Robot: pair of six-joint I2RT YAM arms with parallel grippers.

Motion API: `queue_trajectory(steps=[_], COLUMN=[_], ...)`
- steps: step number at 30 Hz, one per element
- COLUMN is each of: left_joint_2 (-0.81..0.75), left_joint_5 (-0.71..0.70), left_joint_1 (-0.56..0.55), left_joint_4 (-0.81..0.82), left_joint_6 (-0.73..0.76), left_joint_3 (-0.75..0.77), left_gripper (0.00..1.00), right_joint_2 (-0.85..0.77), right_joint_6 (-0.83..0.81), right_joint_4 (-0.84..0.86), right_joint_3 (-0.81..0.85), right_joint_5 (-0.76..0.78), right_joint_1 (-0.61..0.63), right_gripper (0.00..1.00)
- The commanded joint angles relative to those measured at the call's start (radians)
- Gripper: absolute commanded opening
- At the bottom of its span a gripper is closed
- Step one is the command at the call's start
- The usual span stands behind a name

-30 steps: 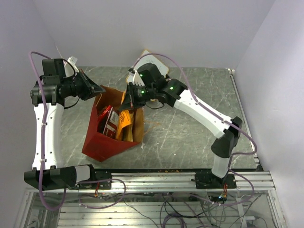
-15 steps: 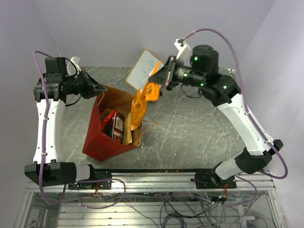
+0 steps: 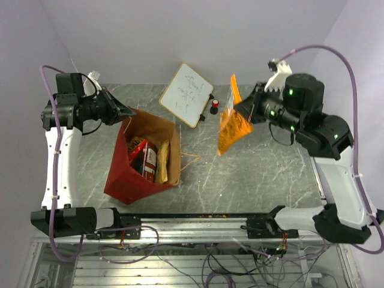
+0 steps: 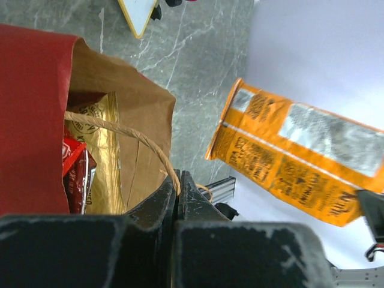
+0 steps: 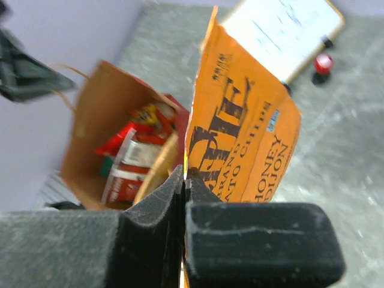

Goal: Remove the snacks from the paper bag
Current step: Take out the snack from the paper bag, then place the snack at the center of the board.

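Observation:
The red paper bag (image 3: 129,180) stands open at left of centre, brown inside, with red and yellow-brown snack packets (image 3: 150,161) in it. My left gripper (image 3: 127,111) is shut on the bag's tan loop handle (image 4: 129,132) at its far rim. My right gripper (image 3: 238,110) is shut on the edge of an orange snack packet (image 3: 233,126) and holds it in the air right of the bag. The packet also shows in the left wrist view (image 4: 294,159) and the right wrist view (image 5: 243,138). The bag's inside shows in the right wrist view (image 5: 102,120).
A tilted white whiteboard (image 3: 187,93) stands at the back centre. A small red-and-black bottle sits just right of it. A metal rail (image 3: 210,225) runs along the table's near edge. Walls close in the back and sides.
My right arm has lifted the orange packet out of the bag and swung it up and to the right. My left gripper has stayed on the handle.

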Motion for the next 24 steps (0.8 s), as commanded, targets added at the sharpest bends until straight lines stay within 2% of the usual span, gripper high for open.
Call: queue_trajectory(steps=[1,6,13,18,21,24], left_joint_2=[0.026,0.070,0.140,0.169,0.136,0.115], left_joint_5=[-0.006,-0.030,-0.023,-0.023,0.018,0.011], left_joint_1=[0.006,0.006,0.007,0.005,0.004,0.003], left_joint_4=[0.010,-0.006,-0.062,-0.049,0.030,0.030], left_joint_6=[0.004,0.023,0.090,0.094,0.047,0.048], left_joint_3=[0.073,0.176,0.262,0.309,0.232,0.187], left_gripper=[0.07,0.07,0.07,0.07,0.07,0.07], right_joint_2=[-0.117,-0.132,0.003,-0.080,-0.165,-0.239], right_joint_6=[0.002,0.031,0.152,0.175,0.179,0.164], right_joint_4=[0.001,0.194,0.411,0.379,0.336,0.266], right_joint_3=[-0.264,-0.548,-0.553,-0.732,-0.903,-1.043], right_joint_5=[0.155,0.038,-0.177,-0.072,-0.122,-0.114], right_joint_1=[-0.003,-0.003,-0.003,-0.034,-0.132,-0.237], right_gripper=[0.00,0.00,0.00,0.00,0.00,0.00])
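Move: The right hand already holds the orange snack packet high up; the bare table patch that it is taken to lies about 44 cm below, some 8 cm left and 5 cm ahead. From the right hand the bag's middle is about 33 cm left, 4 cm back; the whiteboard about 16 cm left, 34 cm ahead; the red-capped bottle 3 cm left, 30 cm ahead. The left hand grips the bag's rim, with that patch some 27 cm right, level ahead, 33 cm below. Down fast, about 25 cm, the right hand carries the pinched packet towards the table beside the bag, its fingers tipping some 25 degrees further downward; midway it levels off briefly and swings about 7 cm left, then sinks again while drawing back right. The left hand keeps its pinch on the bag's rim and pulls it about 4 cm forward and a little up. ##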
